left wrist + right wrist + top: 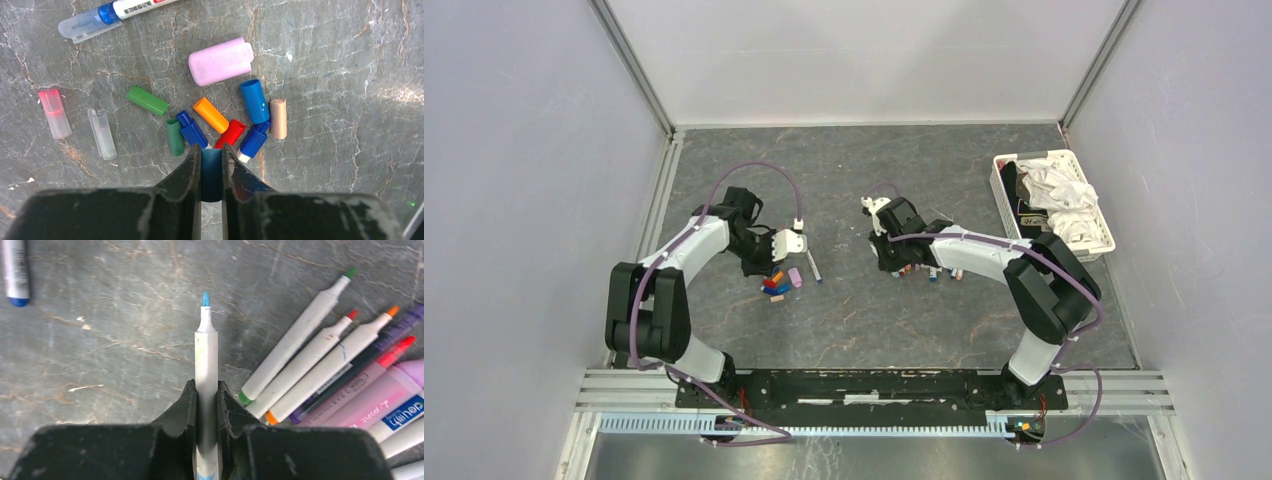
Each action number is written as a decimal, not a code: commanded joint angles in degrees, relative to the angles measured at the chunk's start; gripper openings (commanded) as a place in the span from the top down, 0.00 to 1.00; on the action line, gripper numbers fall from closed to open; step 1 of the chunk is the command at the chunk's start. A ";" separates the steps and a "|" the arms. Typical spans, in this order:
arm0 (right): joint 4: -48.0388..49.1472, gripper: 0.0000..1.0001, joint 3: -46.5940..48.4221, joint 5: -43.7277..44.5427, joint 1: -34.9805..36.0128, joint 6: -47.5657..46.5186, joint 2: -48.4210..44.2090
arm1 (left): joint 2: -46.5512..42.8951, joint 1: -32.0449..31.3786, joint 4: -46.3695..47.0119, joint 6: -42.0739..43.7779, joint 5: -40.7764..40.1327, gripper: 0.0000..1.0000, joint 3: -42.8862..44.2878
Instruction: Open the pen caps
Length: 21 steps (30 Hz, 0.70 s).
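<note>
My left gripper (211, 148) is shut on a dark blue pen cap (211, 172), held just above a pile of loose pen caps (215, 117) in blue, red, orange, green and tan, with a larger pink cap (220, 61) to the right of them. From above, that pile (779, 283) lies under the left gripper (776, 262). My right gripper (205, 386) is shut on a white pen barrel (206, 360) with a bare light-blue tip, pointing away from me. Beside it lie several uncapped pens (320, 365), seen from above as a row of pens (924, 270) by the right gripper (886, 262).
A blue-capped marker (115, 12) and two clear caps (55, 112) lie near the cap pile. A white basket of cloth (1052, 200) stands at the back right. Another marker end (16, 272) shows far left in the right wrist view.
</note>
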 commanded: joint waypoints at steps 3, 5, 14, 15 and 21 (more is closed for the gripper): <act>4.27 0.78 -1.83 7.84 -0.14 2.55 0.45 | 0.67 0.05 1.95 -4.37 0.91 0.67 0.28; 4.32 0.73 -1.89 8.12 0.00 2.75 0.49 | 0.66 0.03 1.60 -4.49 0.99 0.62 0.47; 2.87 0.58 0.54 15.40 3.37 3.12 -2.80 | -0.24 0.84 -2.63 -6.23 4.60 0.59 5.64; 3.14 0.57 1.19 16.24 4.49 3.04 -3.29 | -0.64 1.17 -3.36 -7.07 5.09 0.58 6.95; 4.59 0.47 9.09 10.32 9.45 3.26 0.41 | -3.29 4.61 -10.41 -12.89 9.89 0.37 16.64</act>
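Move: The left hand holds the teal cap upright over its spot, about 2 cm below; the orange cap lies 1 cm back and 2 cm right of the hand, the red cap 2 cm back and 1 cm right, and the pink cap 1 cm back and 6 cm right. The right hand grips the light-blue-nibbed pen, bound for bare table 2 cm below and 1 cm right; the green-nibbed pen lies 2 cm ahead and 3 cm right, the red-nibbed one 2 cm ahead and 4 cm right. The left hand stays low among the caps while its fingers open and let go of the teal cap, then lifts away about 5 cm, drawing some 3 cm forward. The right hand eases down about 1 cm and a little right and forward beside the uncapped pens, spreads its fingers to release the light-blue-nibbed pen, then swings some 4 cm left and up 3 cm with a slight wrist tilt. ##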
